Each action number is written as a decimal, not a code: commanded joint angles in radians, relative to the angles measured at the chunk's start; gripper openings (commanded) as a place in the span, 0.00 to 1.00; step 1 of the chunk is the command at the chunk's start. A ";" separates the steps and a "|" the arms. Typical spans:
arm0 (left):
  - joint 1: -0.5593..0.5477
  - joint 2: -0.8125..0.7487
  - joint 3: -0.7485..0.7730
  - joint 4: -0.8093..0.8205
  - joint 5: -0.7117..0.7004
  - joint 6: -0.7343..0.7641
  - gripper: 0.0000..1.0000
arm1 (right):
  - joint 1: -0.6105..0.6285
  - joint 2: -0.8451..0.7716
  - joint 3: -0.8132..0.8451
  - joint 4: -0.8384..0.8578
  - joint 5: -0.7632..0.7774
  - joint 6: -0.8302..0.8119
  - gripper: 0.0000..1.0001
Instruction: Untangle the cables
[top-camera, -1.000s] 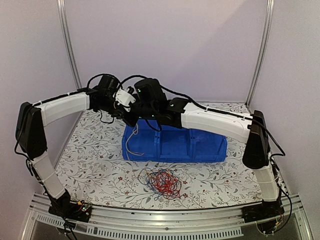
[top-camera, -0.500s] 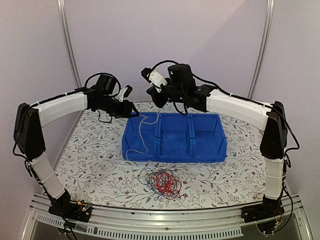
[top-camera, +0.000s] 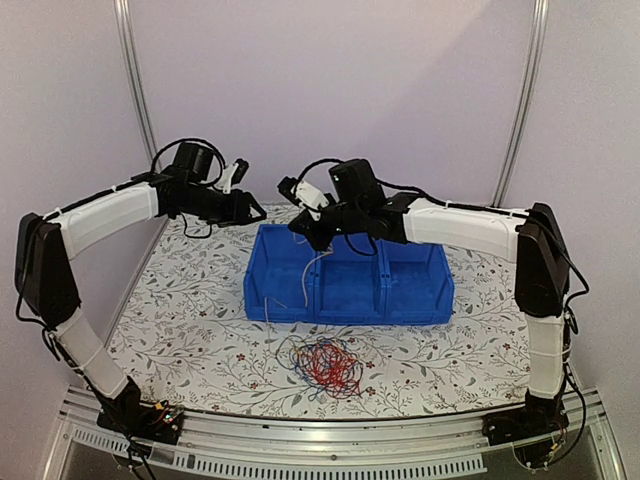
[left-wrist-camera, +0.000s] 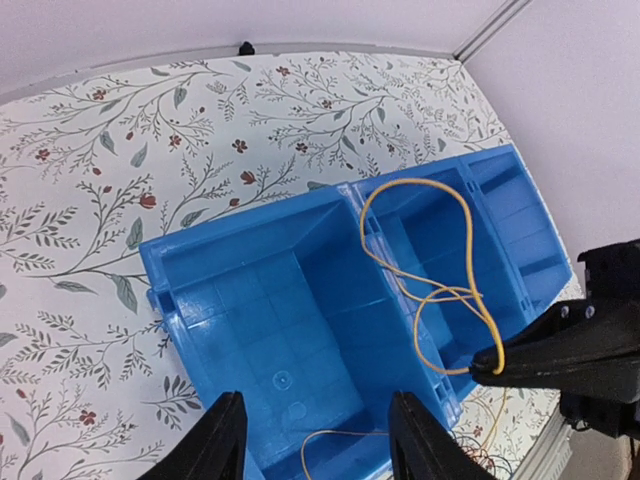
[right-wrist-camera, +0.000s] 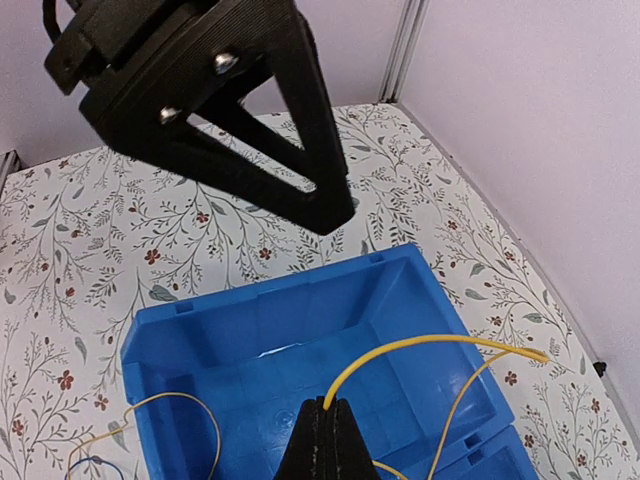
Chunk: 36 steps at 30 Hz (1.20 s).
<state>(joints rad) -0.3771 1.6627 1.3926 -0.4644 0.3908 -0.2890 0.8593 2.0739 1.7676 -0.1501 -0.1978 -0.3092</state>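
A tangle of red, yellow and dark blue cables (top-camera: 321, 365) lies on the table in front of the blue bin (top-camera: 400, 300). My right gripper (top-camera: 303, 234) hangs over the bin's left end, shut on one yellow cable (top-camera: 306, 285). That cable droops into the bin and over its front left edge. In the right wrist view the fingertips (right-wrist-camera: 322, 408) pinch the yellow cable (right-wrist-camera: 430, 345) above the bin (right-wrist-camera: 250, 310). My left gripper (top-camera: 246, 205) is up and to the left of the bin, open and empty. Its wrist view shows the yellow loops (left-wrist-camera: 420, 290) across the bin (left-wrist-camera: 250, 290).
The table carries a floral cloth (top-camera: 180, 310). Metal frame posts (top-camera: 135, 90) stand at the back corners, and a rail (top-camera: 300, 440) runs along the near edge. The bin has three compartments. The left gripper (right-wrist-camera: 250, 120) hangs to the left of the right one.
The grippers have parted. The right one carried the yellow cable away from the left one, then down over the bin; the left arm drew back to the left.
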 joint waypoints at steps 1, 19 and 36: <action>0.046 -0.067 -0.032 0.066 -0.033 -0.028 0.48 | 0.037 -0.009 -0.016 -0.014 -0.100 0.000 0.00; 0.115 -0.122 -0.073 0.127 -0.026 -0.056 0.48 | 0.047 0.008 0.012 -0.038 -0.015 0.020 0.32; 0.032 -0.110 -0.034 0.044 -0.075 0.049 0.46 | 0.005 -0.229 -0.212 -0.138 -0.013 -0.155 0.49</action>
<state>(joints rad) -0.2756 1.5524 1.3285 -0.3607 0.3649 -0.3214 0.9039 1.9266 1.6386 -0.2573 -0.2371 -0.4122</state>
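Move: The yellow cable hangs from my closed right hand. The left bin compartment I'm taking it to has its middle some 5 cm left of that hand, 3 cm back and roughly 17 cm below. The middle compartment lies about 12 cm to the hand's right, 3 cm back, and the red and blue tangle about 25 cm back and 7 cm right, down on the table. From my empty left hand, the left compartment is about 6 cm back, 4 cm right and 16 cm below. With the yellow cable still pinched, I draw my right hand back about 5 cm and slightly left over the left compartment, turning it a little counter-clockwise, then ease slightly forward and open the fingers to let the cable go. After that I start back and to the right. Meanwhile my left hand clears out to the left about 5 cm and up 4, still half open and empty. ##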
